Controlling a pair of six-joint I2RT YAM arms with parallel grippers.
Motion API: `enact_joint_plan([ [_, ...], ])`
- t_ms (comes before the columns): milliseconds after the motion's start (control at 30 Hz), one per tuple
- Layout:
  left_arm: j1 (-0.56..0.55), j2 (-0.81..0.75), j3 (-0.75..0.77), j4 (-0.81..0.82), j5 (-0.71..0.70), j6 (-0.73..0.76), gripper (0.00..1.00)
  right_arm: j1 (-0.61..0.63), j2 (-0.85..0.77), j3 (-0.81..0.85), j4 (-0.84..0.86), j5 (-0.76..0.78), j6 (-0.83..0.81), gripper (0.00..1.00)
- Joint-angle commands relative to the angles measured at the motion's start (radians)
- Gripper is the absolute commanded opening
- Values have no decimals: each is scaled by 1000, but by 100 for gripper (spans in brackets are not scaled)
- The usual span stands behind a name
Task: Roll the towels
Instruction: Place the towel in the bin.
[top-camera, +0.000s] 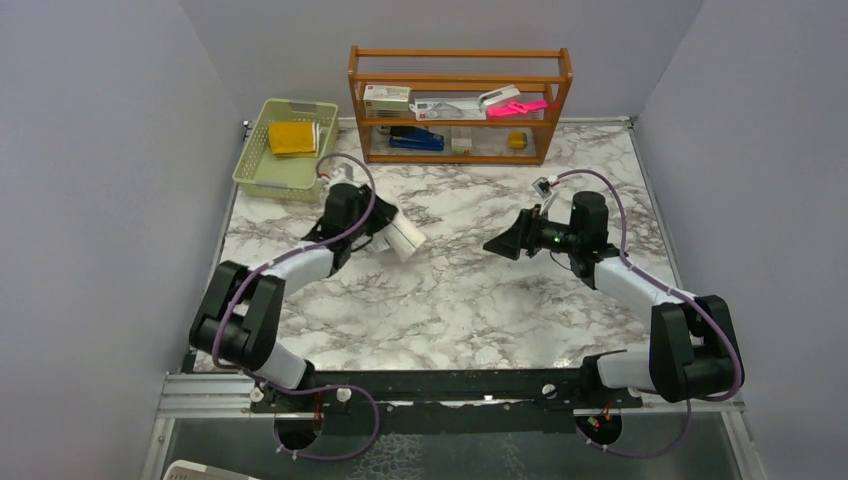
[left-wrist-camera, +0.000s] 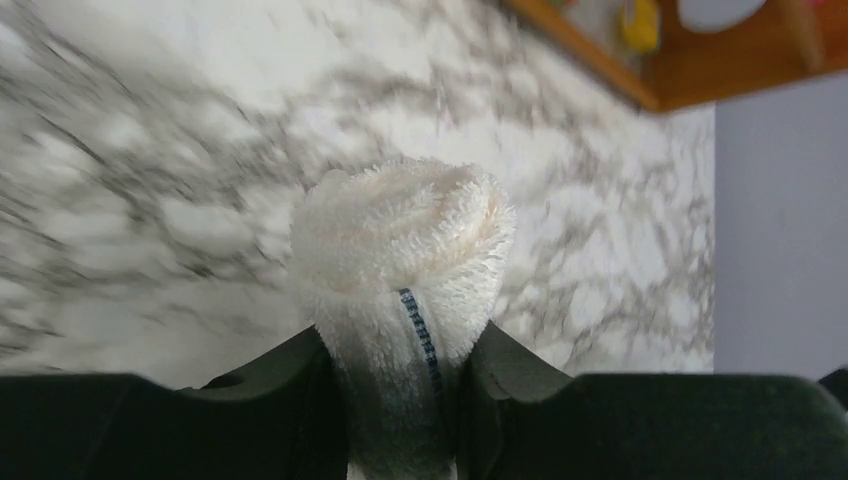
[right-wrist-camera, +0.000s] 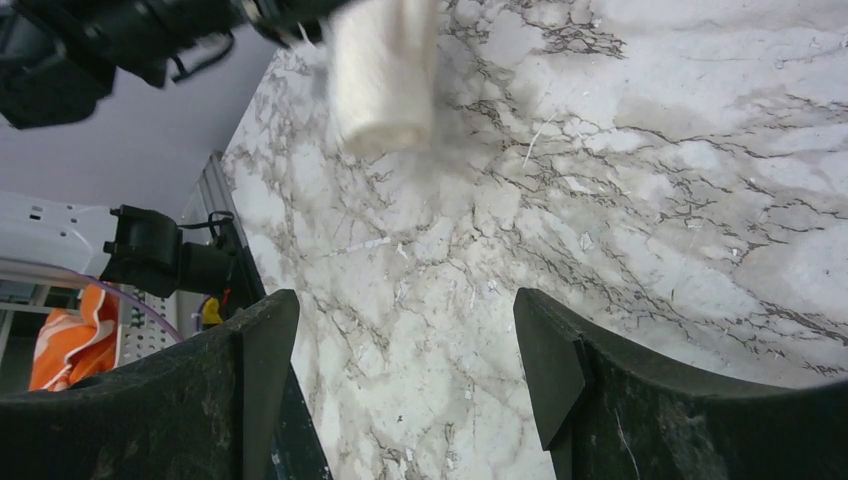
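A cream-white towel (top-camera: 405, 236), rolled into a tight cylinder, is held above the marble table left of centre. My left gripper (top-camera: 388, 228) is shut on it. In the left wrist view the roll (left-wrist-camera: 400, 250) sticks out past the gripper (left-wrist-camera: 395, 350), pinched between both jaws, with a blue stitched edge showing. My right gripper (top-camera: 505, 243) stands open and empty to the right, pointing at the roll. Its wrist view shows only bare marble between the jaws of the gripper (right-wrist-camera: 405, 330) and the roll (right-wrist-camera: 385, 80) further off. A mustard-yellow towel (top-camera: 292, 137) lies folded in the green basket (top-camera: 258, 168).
A wooden shelf (top-camera: 460, 105) with boxes, a stapler and small items stands at the back centre. The green basket sits at the back left corner. Grey walls close the table on the left, right and back.
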Motion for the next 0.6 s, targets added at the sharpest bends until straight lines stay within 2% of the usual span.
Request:
enact_joint_plan([
  [0, 184, -162, 102, -171, 30, 83, 0, -4, -13, 4, 3, -6, -33, 80],
  [133, 392, -198, 196, -223, 57, 109, 0, -1, -21, -9, 20, -9, -25, 80],
  [267, 558, -115, 294, -191, 97, 62, 0, 9, -18, -21, 43, -22, -15, 80],
  [400, 656, 25, 391, -107, 140, -38, 0, 10, -28, -25, 42, -34, -17, 80],
  [567, 684, 227, 540, -48, 116, -65, 0, 9, -43, -39, 41, -35, -19, 80],
])
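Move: The left hand still pinches the white rolled towel. From it the green bin's middle lies about 27 cm to the left, 16 cm ahead and some 5 cm lower. The folded yellow towel in the bin is roughly 25 cm left and 19 cm ahead, also lower; the wooden shelf's middle is about 17 cm right and 20 cm ahead. From the right hand the bin is some 49 cm left, 24 cm ahead and 9 cm lower. Sweeping fast to its left, some 30 cm, the left hand carries the rolled towel to the bin, also going forward about 13 cm and rising to clear the rim before it starts to dip at the end. On the way the wrist swings roughly 35 degrees counter-clockwise and tips the fingers up somewhat; their pinch on the roll stays the same. ##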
